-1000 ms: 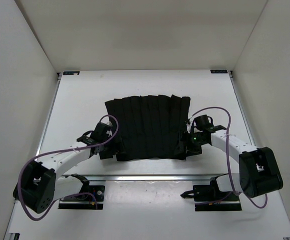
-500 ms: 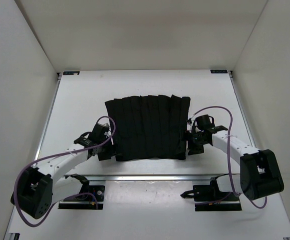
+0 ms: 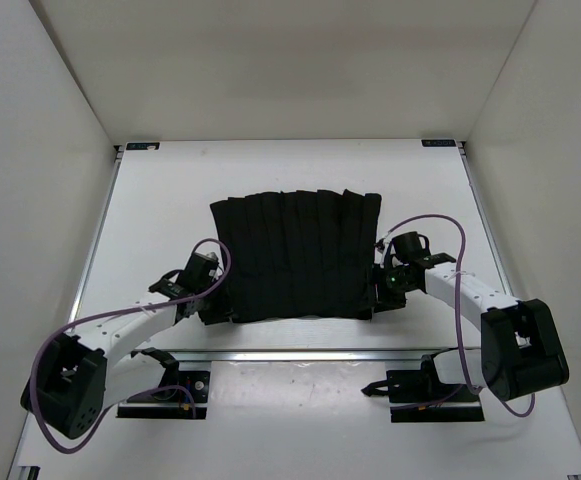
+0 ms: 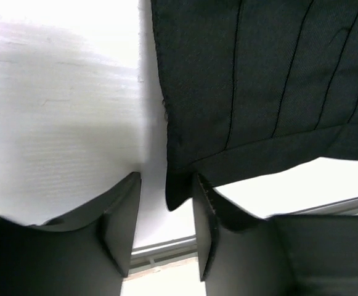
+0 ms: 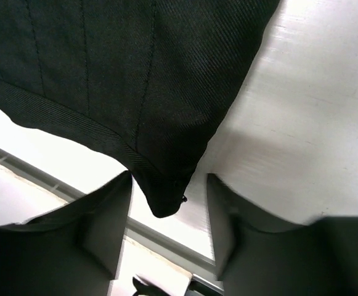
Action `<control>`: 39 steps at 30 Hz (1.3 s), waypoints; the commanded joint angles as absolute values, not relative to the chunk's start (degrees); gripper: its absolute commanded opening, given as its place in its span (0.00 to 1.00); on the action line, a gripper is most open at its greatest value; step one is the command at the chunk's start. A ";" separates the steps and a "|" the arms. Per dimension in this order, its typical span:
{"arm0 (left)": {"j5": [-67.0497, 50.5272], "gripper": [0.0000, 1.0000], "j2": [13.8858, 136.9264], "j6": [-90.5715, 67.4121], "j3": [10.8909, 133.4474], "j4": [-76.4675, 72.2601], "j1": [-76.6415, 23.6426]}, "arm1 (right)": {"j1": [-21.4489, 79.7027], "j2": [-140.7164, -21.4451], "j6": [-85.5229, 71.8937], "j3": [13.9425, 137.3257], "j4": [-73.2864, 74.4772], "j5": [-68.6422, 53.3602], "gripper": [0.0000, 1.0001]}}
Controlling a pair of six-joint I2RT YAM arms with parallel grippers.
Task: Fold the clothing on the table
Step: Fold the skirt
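The clothing (image 3: 295,255), black and pleated, lies flat in the middle of the table (image 3: 160,200). My left gripper (image 3: 213,306) is at its near-left corner and my right gripper (image 3: 378,291) at its near-right corner. In the left wrist view the left gripper (image 4: 164,216) is open, and the clothing's corner (image 4: 177,185) hangs between the jaws, close against the right finger (image 4: 206,234). In the right wrist view the right gripper (image 5: 168,225) is open around the other corner of the clothing (image 5: 163,197), with a gap only on the right.
A silver rail (image 3: 300,353) runs along the table's near edge, just on the near side of both grippers, and shows again as the rail (image 4: 166,248) under the left fingers. White walls enclose the table on three sides. Purple cables loop over both arms.
The left wrist has slid a little nearer, down the clothing's left edge to its near corner. The right wrist has shifted only slightly. The clothing lies as before.
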State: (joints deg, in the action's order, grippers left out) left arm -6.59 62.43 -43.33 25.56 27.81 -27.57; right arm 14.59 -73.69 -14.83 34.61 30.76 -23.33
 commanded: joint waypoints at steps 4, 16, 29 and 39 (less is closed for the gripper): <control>-6.59 0.32 64.78 -42.27 25.84 24.96 -27.77 | 14.85 -73.04 -14.59 34.45 30.23 -23.11 0.27; -5.54 0.00 66.44 -38.06 34.71 32.51 -27.60 | 14.41 -69.71 -14.33 37.08 32.78 -24.26 0.00; -3.43 0.00 74.41 -28.22 47.25 35.16 -22.85 | 10.11 -69.32 -12.32 45.15 28.75 -23.65 0.00; -0.62 0.00 98.08 -16.36 86.97 37.52 -17.49 | 6.67 -87.97 -6.78 78.89 24.44 -17.94 0.00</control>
State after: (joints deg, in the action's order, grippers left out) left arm -4.34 97.56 -21.80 76.62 36.36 -18.31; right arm 7.40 -87.72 -10.17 71.31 27.86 -21.43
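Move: The skirt's near-left corner already lies between the left fingers, barely 1 cm ahead, 1 cm right and 1 cm below. Its near-right corner is likewise between the right fingers, straight below by about 1 cm and level fore and aft, some 29 cm to the right of the left hand. The far-left corner is about 25 cm ahead of the left hand and 5 cm left; the far-right one is roughly 26 cm ahead of the right hand and 3 cm right. Both hands pinch the skirt's two near corners shut between their fingertips, the left dipping slightly as it closes. They lift them about 3 cm, nearly pause, then together swing fast forward and up over the skirt towards its far side, ending some 18–19 cm farther out, the left 9 cm and the right 13 cm higher, the right's fingertips tipping about 25 degrees forward. ##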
